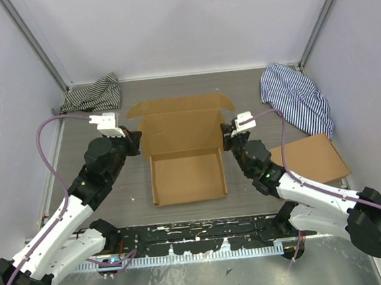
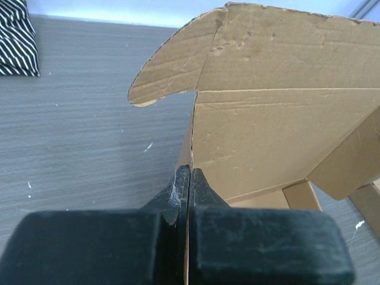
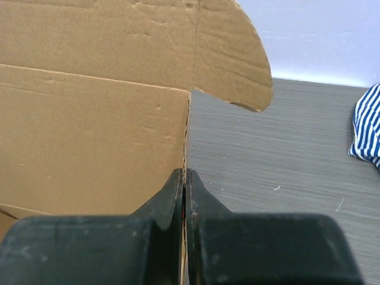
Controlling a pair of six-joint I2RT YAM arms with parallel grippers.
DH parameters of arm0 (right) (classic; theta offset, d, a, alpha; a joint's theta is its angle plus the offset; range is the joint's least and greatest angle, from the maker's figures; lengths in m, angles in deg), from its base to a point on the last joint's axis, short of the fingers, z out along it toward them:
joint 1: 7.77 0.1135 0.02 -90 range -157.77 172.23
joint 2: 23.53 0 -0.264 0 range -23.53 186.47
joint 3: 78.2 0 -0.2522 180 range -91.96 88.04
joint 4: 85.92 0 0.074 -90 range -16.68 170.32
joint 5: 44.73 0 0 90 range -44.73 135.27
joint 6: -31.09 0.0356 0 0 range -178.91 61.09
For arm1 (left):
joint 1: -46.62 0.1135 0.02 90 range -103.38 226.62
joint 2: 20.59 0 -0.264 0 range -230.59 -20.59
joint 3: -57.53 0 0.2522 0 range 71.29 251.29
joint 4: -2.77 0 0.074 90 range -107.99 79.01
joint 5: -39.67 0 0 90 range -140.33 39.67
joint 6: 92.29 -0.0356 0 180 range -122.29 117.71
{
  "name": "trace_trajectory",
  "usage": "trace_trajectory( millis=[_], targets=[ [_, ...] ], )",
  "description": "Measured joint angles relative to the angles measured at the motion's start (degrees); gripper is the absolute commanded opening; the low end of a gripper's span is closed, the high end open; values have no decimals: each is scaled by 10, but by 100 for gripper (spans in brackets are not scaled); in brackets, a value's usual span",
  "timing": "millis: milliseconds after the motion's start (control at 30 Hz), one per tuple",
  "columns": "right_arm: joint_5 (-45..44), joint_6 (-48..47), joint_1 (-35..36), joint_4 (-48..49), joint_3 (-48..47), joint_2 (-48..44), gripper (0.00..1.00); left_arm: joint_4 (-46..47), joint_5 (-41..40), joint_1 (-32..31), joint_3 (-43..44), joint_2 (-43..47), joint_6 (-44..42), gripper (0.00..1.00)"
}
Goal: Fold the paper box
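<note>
The paper box is brown cardboard in the middle of the table. Its shallow tray is formed at the near side and its lid panel stands raised behind it, with rounded tabs at the far corners. My left gripper is shut on the lid's left edge; the left wrist view shows the cardboard edge pinched between the fingers. My right gripper is shut on the lid's right edge, which runs between its fingers.
A black-and-white striped cloth lies at the far left. A blue striped cloth lies at the far right. A flat stack of brown cardboard lies on the right, beside my right arm. Walls close the table on three sides.
</note>
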Motion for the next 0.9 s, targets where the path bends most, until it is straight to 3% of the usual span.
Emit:
trace_trajectory(
  millis=[433, 600, 900],
  targets=[
    [-86, 0, 67, 57, 64, -19, 11, -14, -6, -30, -49, 31, 36, 0],
    [-105, 20, 89, 11, 64, -52, 15, -32, -15, -40, -51, 45, 43, 0],
    [-90, 73, 113, -148, 54, -135, 34, -74, -23, -49, -52, 75, 51, 0]
  ],
)
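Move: Between the two hands stands the box's lid panel, its side edges still pinched, its middle about 13 cm right of the left hand and 12 cm left of the right. The open tray it is to close over has its middle roughly 8 cm back and 12 cm below either hand, 13 cm right of the left, 12 left of the right. From the right hand, the spare cardboard box lies some 28 cm right, 6 back; the blue striped cloth 25 right, 15 ahead. Drawing back towards the bases and sinking, both hands bring the upright lid with them: the left about 4 cm back and 3.5 down, its shut fingers keeping the left edge and tipping slightly down, the right about 6 cm back and 3 down. The right slackens its pinch, its fingers parting to about a third open around the right edge by the end. ##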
